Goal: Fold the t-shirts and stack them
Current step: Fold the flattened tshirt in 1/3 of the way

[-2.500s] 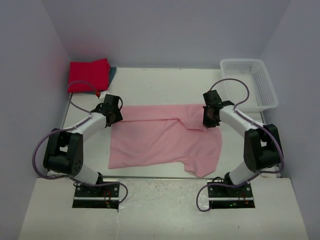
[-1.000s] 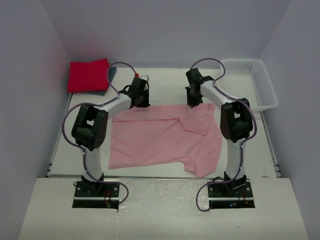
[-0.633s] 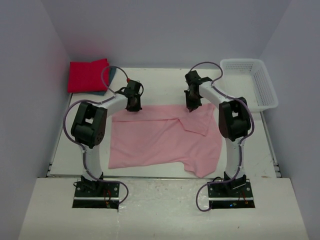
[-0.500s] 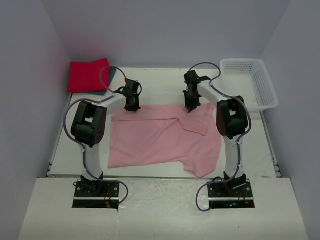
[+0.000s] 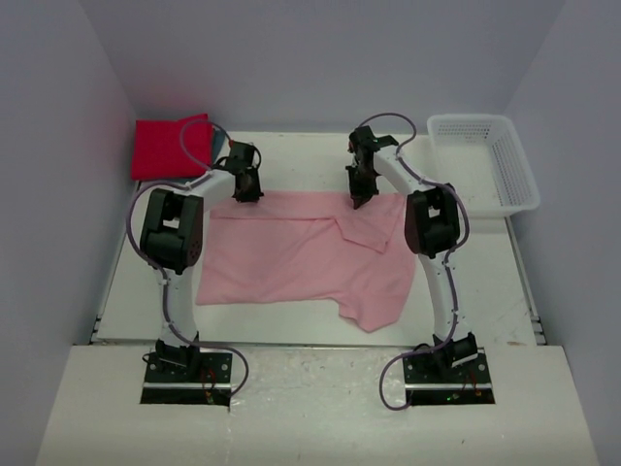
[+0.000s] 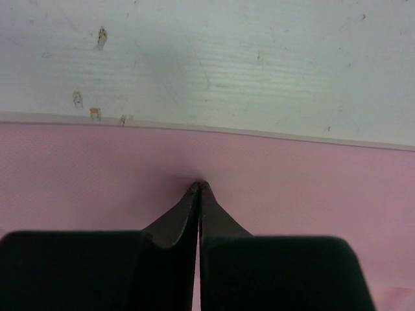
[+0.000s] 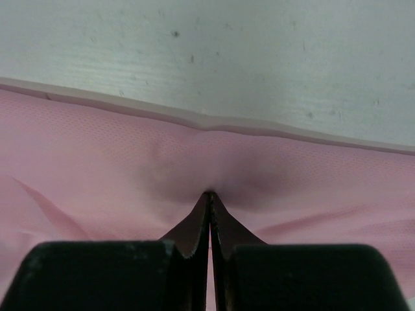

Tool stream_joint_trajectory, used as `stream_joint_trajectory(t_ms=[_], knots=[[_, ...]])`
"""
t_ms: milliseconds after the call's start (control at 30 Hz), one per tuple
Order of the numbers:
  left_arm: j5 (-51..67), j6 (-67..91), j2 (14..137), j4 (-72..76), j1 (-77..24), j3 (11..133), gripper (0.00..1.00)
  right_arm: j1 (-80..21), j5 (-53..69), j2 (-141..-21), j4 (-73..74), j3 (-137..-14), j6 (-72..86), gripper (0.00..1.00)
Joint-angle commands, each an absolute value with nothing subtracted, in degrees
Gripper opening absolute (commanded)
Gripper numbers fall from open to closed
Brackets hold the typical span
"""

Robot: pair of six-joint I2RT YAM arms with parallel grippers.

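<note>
A large pale pink t-shirt (image 5: 291,257) lies spread flat on the white table (image 5: 291,160), one sleeve folded over at the right. My left gripper (image 5: 246,191) is shut, its tips pressed onto the shirt's far edge at the left. My right gripper (image 5: 360,197) is shut too, pressing on the far edge near the middle right. In the left wrist view the shut tips (image 6: 198,184) dent the pink cloth (image 6: 91,168) just inside its hem. In the right wrist view the tips (image 7: 209,193) sit in a puckered dimple of cloth (image 7: 84,149). A folded crimson-red t-shirt (image 5: 167,146) lies at the back left corner.
A white mesh basket (image 5: 485,160) stands at the back right. Purple-grey walls close in the table on three sides. A strip of bare table (image 6: 227,58) runs beyond the shirt's far hem, and both arms reach far forward with their cables looping above.
Both shut grippers have slid toward the far side and a little left, and the pink shirt has moved with them, its near edge now farther from the arm bases.
</note>
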State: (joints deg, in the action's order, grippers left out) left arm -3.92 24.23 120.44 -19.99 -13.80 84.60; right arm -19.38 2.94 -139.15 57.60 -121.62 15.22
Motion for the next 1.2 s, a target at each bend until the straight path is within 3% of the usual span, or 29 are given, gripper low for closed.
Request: stream_joint_trajectory(t_ms=[0,700,867,933,1000,1033,1167], knots=[[-3.17,21.62,126.29,-22.41,-12.92,87.35,0.00,-19.07,4.92,-142.46,60.38,-128.66,14.50,0.00],[-1.93,20.30,132.10,-21.27,-11.87,95.01,0.00,-14.94,9.04,-142.91,54.23,-140.09,11.25,0.04],[-3.42,20.39,130.17,-20.39,-11.87,94.05,0.00,-14.68,11.42,-137.30,50.63,-140.81,9.23,0.06],[-4.74,20.83,127.19,-19.52,-11.95,92.56,0.00,-14.68,12.21,-131.61,48.35,-138.45,9.49,0.13],[-5.89,20.74,122.45,-17.50,-12.22,90.01,0.14,-14.85,13.96,-127.29,46.58,-136.50,9.84,0.27],[-6.41,20.83,120.52,-16.79,-12.30,89.04,0.28,-14.77,14.93,-125.18,46.50,-135.02,10.10,0.29],[-9.57,21.45,105.44,-13.46,-15.63,81.42,0.49,-15.20,12.06,-108.70,48.95,-128.25,12.56,0.38]])
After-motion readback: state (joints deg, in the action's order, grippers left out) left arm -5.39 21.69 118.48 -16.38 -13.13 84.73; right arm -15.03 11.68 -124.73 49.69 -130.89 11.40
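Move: Both hands stand with shut fingertips on the t-shirt's folded far band, the band's middle about 15 cm to the left hand's right and 2 cm back, and 14 cm left of the right hand, straight level. The whole shirt's middle lies some 15 cm back and 15 cm right of the left hand, with the red stack 16 cm ahead and 25 cm left of that hand. From the right hand, the folded flap is 9 cm back and 2 cm right, the white basket roughly 12 cm ahead and 37 cm right. Both hands, shut fingertips still down on the folded band, drag the t-shirt forward together, about 5 cm and slowing, towards the table's far edge. Then both let go of the shirt: the right rises first, some 20 cm almost straight up after a little more forward, its fingers tipping forward about 30 degrees and opening a third, while the left, starting later, draws back 3 to 4 cm, lifts a couple of centimetres and opens about halfway just over the band. ##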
